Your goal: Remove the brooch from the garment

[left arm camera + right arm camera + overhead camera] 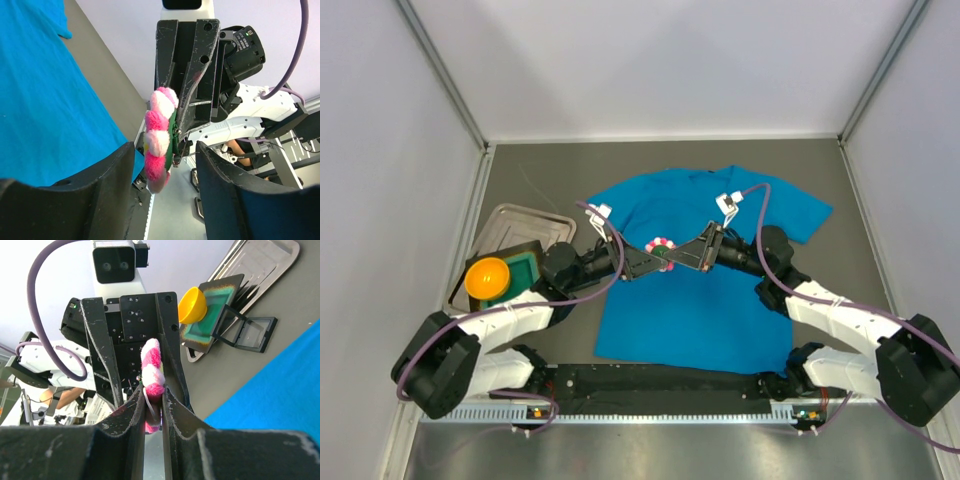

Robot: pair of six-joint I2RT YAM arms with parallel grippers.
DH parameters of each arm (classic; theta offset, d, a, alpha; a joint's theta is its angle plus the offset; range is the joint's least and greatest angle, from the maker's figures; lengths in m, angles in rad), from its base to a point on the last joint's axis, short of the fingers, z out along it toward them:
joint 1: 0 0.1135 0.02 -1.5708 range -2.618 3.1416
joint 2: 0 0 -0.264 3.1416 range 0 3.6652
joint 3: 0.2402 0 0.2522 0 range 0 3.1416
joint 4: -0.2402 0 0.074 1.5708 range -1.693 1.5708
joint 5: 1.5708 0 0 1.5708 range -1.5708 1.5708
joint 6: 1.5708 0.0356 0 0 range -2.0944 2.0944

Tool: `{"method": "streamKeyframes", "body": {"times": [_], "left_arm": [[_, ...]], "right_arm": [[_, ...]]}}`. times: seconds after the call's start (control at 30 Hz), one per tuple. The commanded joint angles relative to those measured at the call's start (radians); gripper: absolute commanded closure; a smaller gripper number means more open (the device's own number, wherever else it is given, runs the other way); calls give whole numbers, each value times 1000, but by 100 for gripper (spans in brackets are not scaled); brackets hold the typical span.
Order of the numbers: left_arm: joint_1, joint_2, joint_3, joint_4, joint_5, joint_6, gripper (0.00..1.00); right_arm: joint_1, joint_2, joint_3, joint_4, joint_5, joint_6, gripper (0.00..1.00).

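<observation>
The brooch (662, 243), a fluffy pink and white flower with a green back, hangs in the air above the chest of the blue garment (700, 300). My right gripper (152, 392) is shut on its lower edge, and its metal pin shows between the fingers. My left gripper (164, 150) faces it from the opposite side. It stands open, one finger on each side of the brooch (157, 135), with a gap on both sides. No blue cloth shows at the brooch's back. The garment (40, 100) lies flat on the table.
At the left stand a metal tray (520, 225), an orange round thing (487, 277) on a green pad (528, 265), and an open black case (245, 332). Grey walls close in both sides. The two arms cross over the shirt's upper half.
</observation>
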Motion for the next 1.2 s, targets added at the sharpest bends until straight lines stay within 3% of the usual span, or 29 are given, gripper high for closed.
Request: {"method": "streamKeyframes", "body": {"times": [0.0, 1.17], "left_arm": [[-3, -25, 23, 20, -13, 30, 45], [-5, -43, -2, 20, -37, 19, 64]], "right_arm": [[15, -19, 24, 39, 8, -4, 100], [17, -30, 7, 78, 19, 12, 100]]}}
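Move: The brooch is already pinched in my right fingers, its middle only about 1 cm ahead and 1 cm to the left of that hand. It sits between my left hand's open fingertips, about 1 cm ahead and 1 cm below. From my left hand the garment's middle is roughly 5 cm ahead, 9 cm right and 21 cm below; the small black frame lies about 18 cm left, 3 cm ahead and as far down. I narrow my left fingers around the brooch by about a third of their gap, one from below its petals and one from above its green back, stopping well short of shut. That hand otherwise stays nearly in place, dipping slightly and then rising to end about half a centimetre higher, while my right hand keeps its pinch and holds still. ##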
